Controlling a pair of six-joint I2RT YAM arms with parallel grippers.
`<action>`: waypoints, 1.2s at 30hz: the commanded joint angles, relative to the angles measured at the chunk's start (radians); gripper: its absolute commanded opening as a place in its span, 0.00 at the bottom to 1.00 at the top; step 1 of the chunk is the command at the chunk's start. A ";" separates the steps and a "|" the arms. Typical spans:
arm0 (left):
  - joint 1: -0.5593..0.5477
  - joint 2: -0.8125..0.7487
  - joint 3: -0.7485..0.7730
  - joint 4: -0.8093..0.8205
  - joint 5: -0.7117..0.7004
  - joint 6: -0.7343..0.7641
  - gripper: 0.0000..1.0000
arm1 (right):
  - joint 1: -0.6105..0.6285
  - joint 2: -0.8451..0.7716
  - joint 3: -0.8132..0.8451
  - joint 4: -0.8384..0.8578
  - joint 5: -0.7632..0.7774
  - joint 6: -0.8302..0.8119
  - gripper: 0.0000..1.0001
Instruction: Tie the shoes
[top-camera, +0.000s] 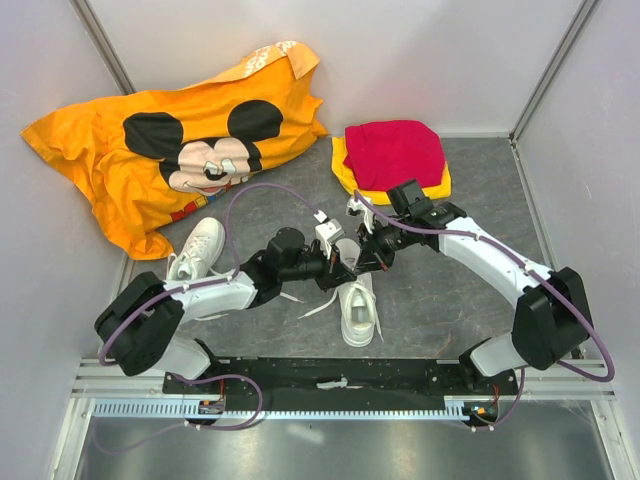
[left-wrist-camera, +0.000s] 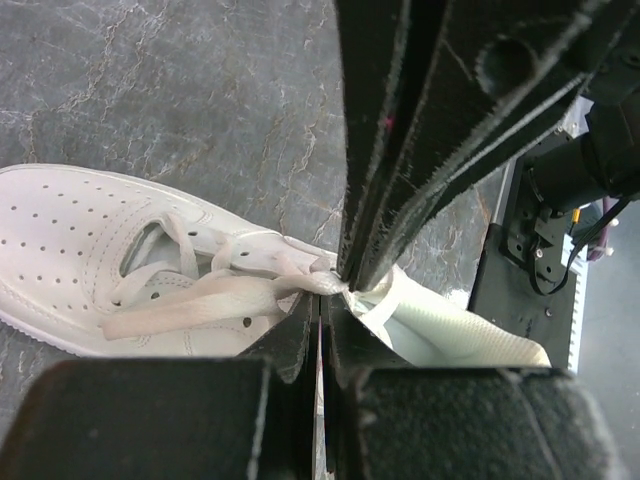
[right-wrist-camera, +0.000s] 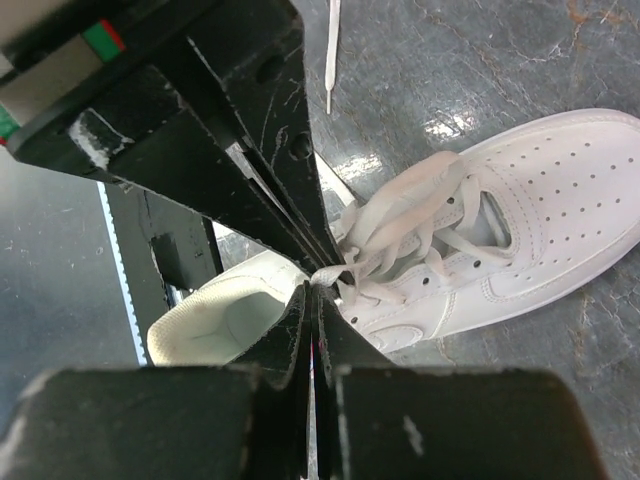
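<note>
One white shoe (top-camera: 358, 312) lies mid-table, heel toward the near edge; it also shows in the left wrist view (left-wrist-camera: 90, 230) and the right wrist view (right-wrist-camera: 540, 190). The other shoe (top-camera: 198, 250) lies to the left, apart from both arms. My left gripper (top-camera: 348, 264) (left-wrist-camera: 322, 297) and right gripper (top-camera: 366, 258) (right-wrist-camera: 312, 287) meet tip to tip just above the middle shoe's tongue. Each is shut on a bit of that shoe's white lace (left-wrist-camera: 200, 300) (right-wrist-camera: 400, 205), which bunches into a small knot of fabric between the two tips.
An orange cartoon-mouse shirt (top-camera: 170, 150) lies at the back left. A red cloth (top-camera: 393, 150) sits on a yellow cloth (top-camera: 440, 187) at the back right. A loose lace end (top-camera: 318, 305) trails left of the middle shoe. White walls enclose the table.
</note>
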 joint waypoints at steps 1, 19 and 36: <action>-0.005 0.009 0.007 0.160 -0.020 -0.095 0.02 | -0.003 -0.040 -0.016 0.039 -0.028 0.026 0.00; -0.007 0.086 -0.125 0.461 0.032 -0.096 0.01 | -0.003 -0.027 -0.025 0.045 -0.057 0.071 0.00; -0.005 0.116 -0.090 0.513 0.102 -0.079 0.02 | -0.138 -0.030 0.040 0.025 -0.132 0.144 0.48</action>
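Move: The lace knot sits at the shoe's throat, about 2 cm below both closed grippers and some 1 cm back of them, hardly to either side. The white shoe's middle is about 4 cm back and 5 cm below both hands. From the left hand, a loose lace end lies roughly 8 cm to the left, 7 cm back and 8 cm down; the second shoe is about 35 cm left, 6 cm forward and 6 cm lower. The lace over the shoe's throat stays pinched in the left fingers, which rise about 1 cm, sink back, then carry it about 1 cm to the right across the shoe while tipping up some 10 degrees. The right hand, closed beside them on its piece of lace, eases back about 1 cm, then opens roughly halfway, lets go and starts off forward and to the right. ##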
